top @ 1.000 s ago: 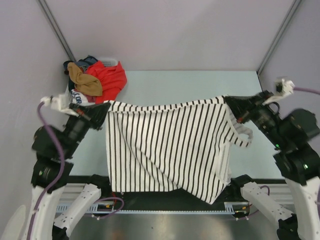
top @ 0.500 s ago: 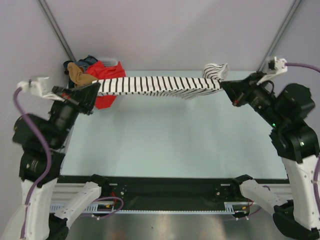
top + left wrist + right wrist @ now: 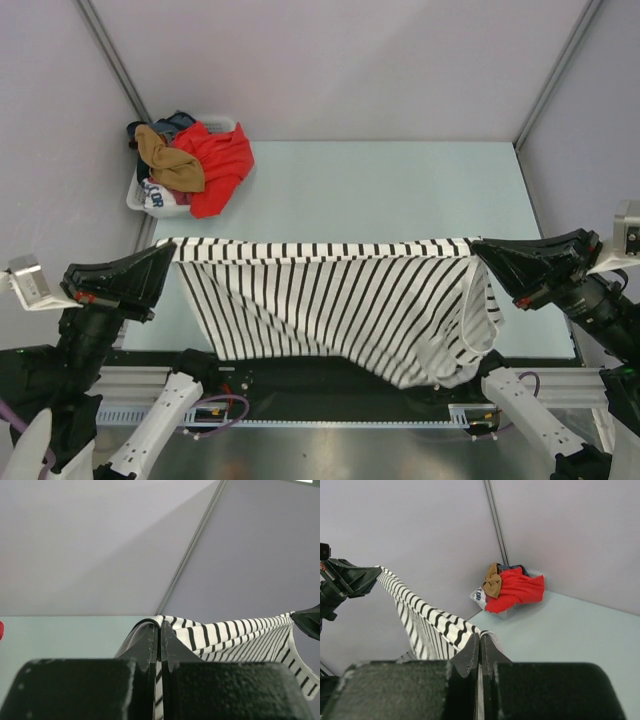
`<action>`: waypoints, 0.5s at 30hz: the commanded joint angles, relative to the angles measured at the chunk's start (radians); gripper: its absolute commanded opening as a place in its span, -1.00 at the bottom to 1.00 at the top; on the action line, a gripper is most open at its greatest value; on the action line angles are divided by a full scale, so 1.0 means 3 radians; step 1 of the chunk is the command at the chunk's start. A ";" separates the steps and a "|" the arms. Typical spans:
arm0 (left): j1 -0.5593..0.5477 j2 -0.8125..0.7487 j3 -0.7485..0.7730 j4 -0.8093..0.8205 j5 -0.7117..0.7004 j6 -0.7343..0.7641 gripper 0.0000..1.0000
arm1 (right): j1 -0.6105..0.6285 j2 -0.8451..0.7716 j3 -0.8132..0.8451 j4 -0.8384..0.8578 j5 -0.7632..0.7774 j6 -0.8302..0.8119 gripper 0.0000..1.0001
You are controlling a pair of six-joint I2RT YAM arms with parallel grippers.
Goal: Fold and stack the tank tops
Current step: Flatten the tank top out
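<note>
The white tank top with thin black stripes (image 3: 330, 300) hangs stretched between both arms above the near part of the table. My left gripper (image 3: 172, 250) is shut on its left corner, seen as striped cloth (image 3: 225, 632) pinched at the left gripper (image 3: 160, 630). My right gripper (image 3: 476, 250) is shut on the right corner, where the striped cloth (image 3: 427, 612) runs off to the left from the right gripper (image 3: 480, 640). The lower hem sags toward the table's front edge. A tan-brown top (image 3: 168, 160) lies on the clothes pile in the basket, also seen as a brown bundle (image 3: 492, 582).
A white laundry basket (image 3: 140, 198) stands in the far left corner, filled with a red garment (image 3: 222, 160) and other clothes. The pale green table (image 3: 400, 190) stretches behind the hanging top. Grey walls close in on three sides.
Both arms swung the striped top up to the far side, then pulled back toward the near edge. The cloth now hangs spread and higher, closer to the front.
</note>
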 commanded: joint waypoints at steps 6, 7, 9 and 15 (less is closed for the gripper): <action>0.0014 0.0218 -0.0700 0.0223 -0.0381 -0.0198 -0.99 | -0.0047 0.0390 -0.0511 -0.0166 0.0685 -0.0113 -1.00; 0.0014 0.0253 -0.0944 0.0285 -0.0402 -0.0203 -1.00 | -0.0042 0.0471 -0.0654 0.0012 0.0717 -0.0102 -1.00; 0.0014 0.0371 -0.1226 0.0550 -0.0448 -0.0234 -0.99 | -0.0047 0.0609 -0.1063 0.0192 0.0793 -0.0072 -1.00; 0.0014 0.1229 -0.2280 0.1664 -0.0637 -0.0581 -0.99 | -0.0220 0.1580 -0.1708 0.1102 0.0754 0.0158 -1.00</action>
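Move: Both hands hold the striped tank top's upper corners, its body hanging about 25 cm below and some 5 cm back, roughly 18 cm right of the left hand and 18 cm left of the right. The bare table middle lies about 25 cm ahead and 48 cm below both hands, 21 cm to the left one's right and 16 cm to the right one's left. The clothes basket stands about 43 cm ahead of the left hand, 14 cm left and 42 cm below. Sweeping forward and down together, gathering speed, both arms carry the pinched top edge of the tank top some 20 cm out and 23 cm down towards the table middle, drawing a few centimetres closer to each other. The fingers keep their shut grip on the corners while both wrists tip steeply downward, by some 35 degrees; the right also turns a little clockwise. ##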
